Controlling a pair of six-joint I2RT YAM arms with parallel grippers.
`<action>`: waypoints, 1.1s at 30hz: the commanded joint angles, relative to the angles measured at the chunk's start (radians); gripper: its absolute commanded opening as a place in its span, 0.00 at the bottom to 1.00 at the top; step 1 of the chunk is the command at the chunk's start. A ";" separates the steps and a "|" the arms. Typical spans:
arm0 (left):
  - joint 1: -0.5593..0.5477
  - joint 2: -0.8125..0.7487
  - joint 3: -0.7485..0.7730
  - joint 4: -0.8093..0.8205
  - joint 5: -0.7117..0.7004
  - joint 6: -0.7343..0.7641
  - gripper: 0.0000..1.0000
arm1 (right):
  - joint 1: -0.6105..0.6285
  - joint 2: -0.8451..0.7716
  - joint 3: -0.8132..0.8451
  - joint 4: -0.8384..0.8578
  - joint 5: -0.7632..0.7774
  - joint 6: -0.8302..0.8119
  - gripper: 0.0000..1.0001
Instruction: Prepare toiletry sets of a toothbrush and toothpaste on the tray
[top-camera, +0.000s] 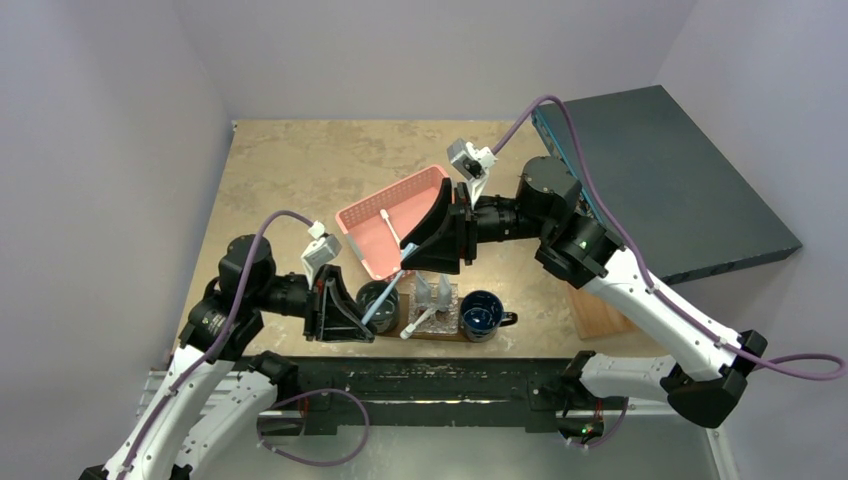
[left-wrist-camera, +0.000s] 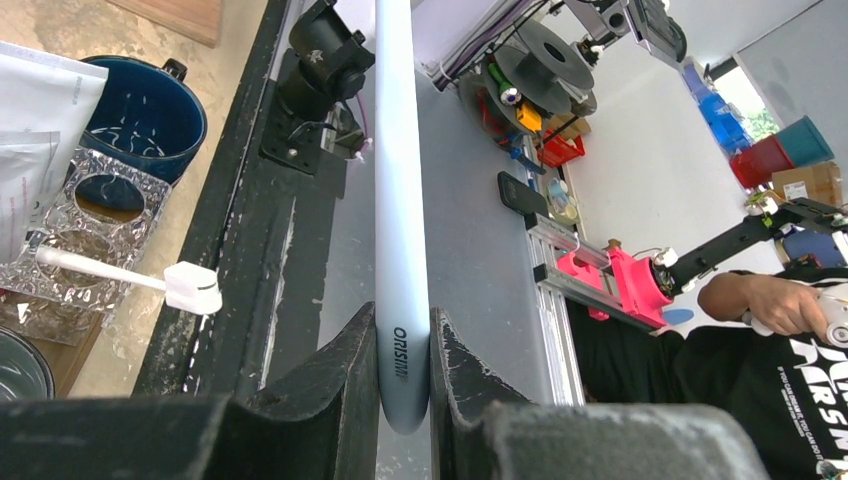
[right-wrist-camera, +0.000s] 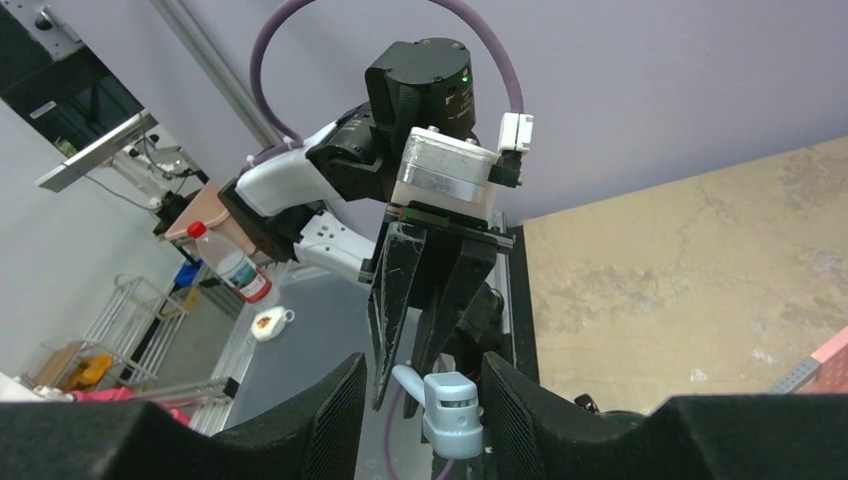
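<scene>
My left gripper (top-camera: 345, 312) is shut on the handle end of a pale blue toothbrush (top-camera: 388, 292), which slants up and right to my right gripper (top-camera: 418, 262). In the left wrist view the handle (left-wrist-camera: 401, 200) is pinched between the fingers (left-wrist-camera: 350, 370). My right gripper (right-wrist-camera: 420, 378) is open, and the capped brush head (right-wrist-camera: 452, 408) sits between its fingers without being clamped. The dark brown tray (top-camera: 447, 334) carries two pale tubes (top-camera: 431, 290) and a white toothbrush (top-camera: 420, 322), which also shows in the left wrist view (left-wrist-camera: 130, 277).
A pink mesh basket (top-camera: 372, 215) behind the tray holds another white toothbrush (top-camera: 390, 230). A dark grey-green mug and a dark blue mug (top-camera: 378, 298) (top-camera: 482, 315) stand at the tray's ends. A paler wooden board (top-camera: 600, 315) lies at the right, under a dark slab (top-camera: 660, 170).
</scene>
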 joint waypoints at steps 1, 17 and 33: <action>-0.007 -0.002 0.032 0.005 -0.001 0.032 0.00 | -0.003 -0.014 0.013 0.018 -0.014 -0.006 0.48; -0.007 0.008 0.048 0.000 -0.004 0.037 0.00 | -0.003 0.016 -0.012 0.016 0.000 -0.016 0.44; -0.007 0.030 0.062 -0.015 -0.060 0.049 0.00 | -0.003 0.032 -0.018 0.019 -0.032 -0.018 0.00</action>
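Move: The pale blue toothbrush's head stands between the right gripper's open fingers, about 1 cm ahead of, 1 cm left of and 1 cm below the hand point. From the left gripper, already pinching the handle end, the head is some 9 cm ahead, 6 cm right and 12 cm up. From the right hand, about 37 cm below, the foil-covered holder lies 5 cm ahead and 4 cm right, the grey mug 5 cm ahead and 8 cm left. Hold the toothbrush's handle end nearly still in the left gripper. After a brief pause, lower the right gripper about 1.5 cm while edging it some 1 cm left, so its half-open fingers straddle the brush head. Then shut them from about half open to nearly closed, pinching the brush at its head end. ##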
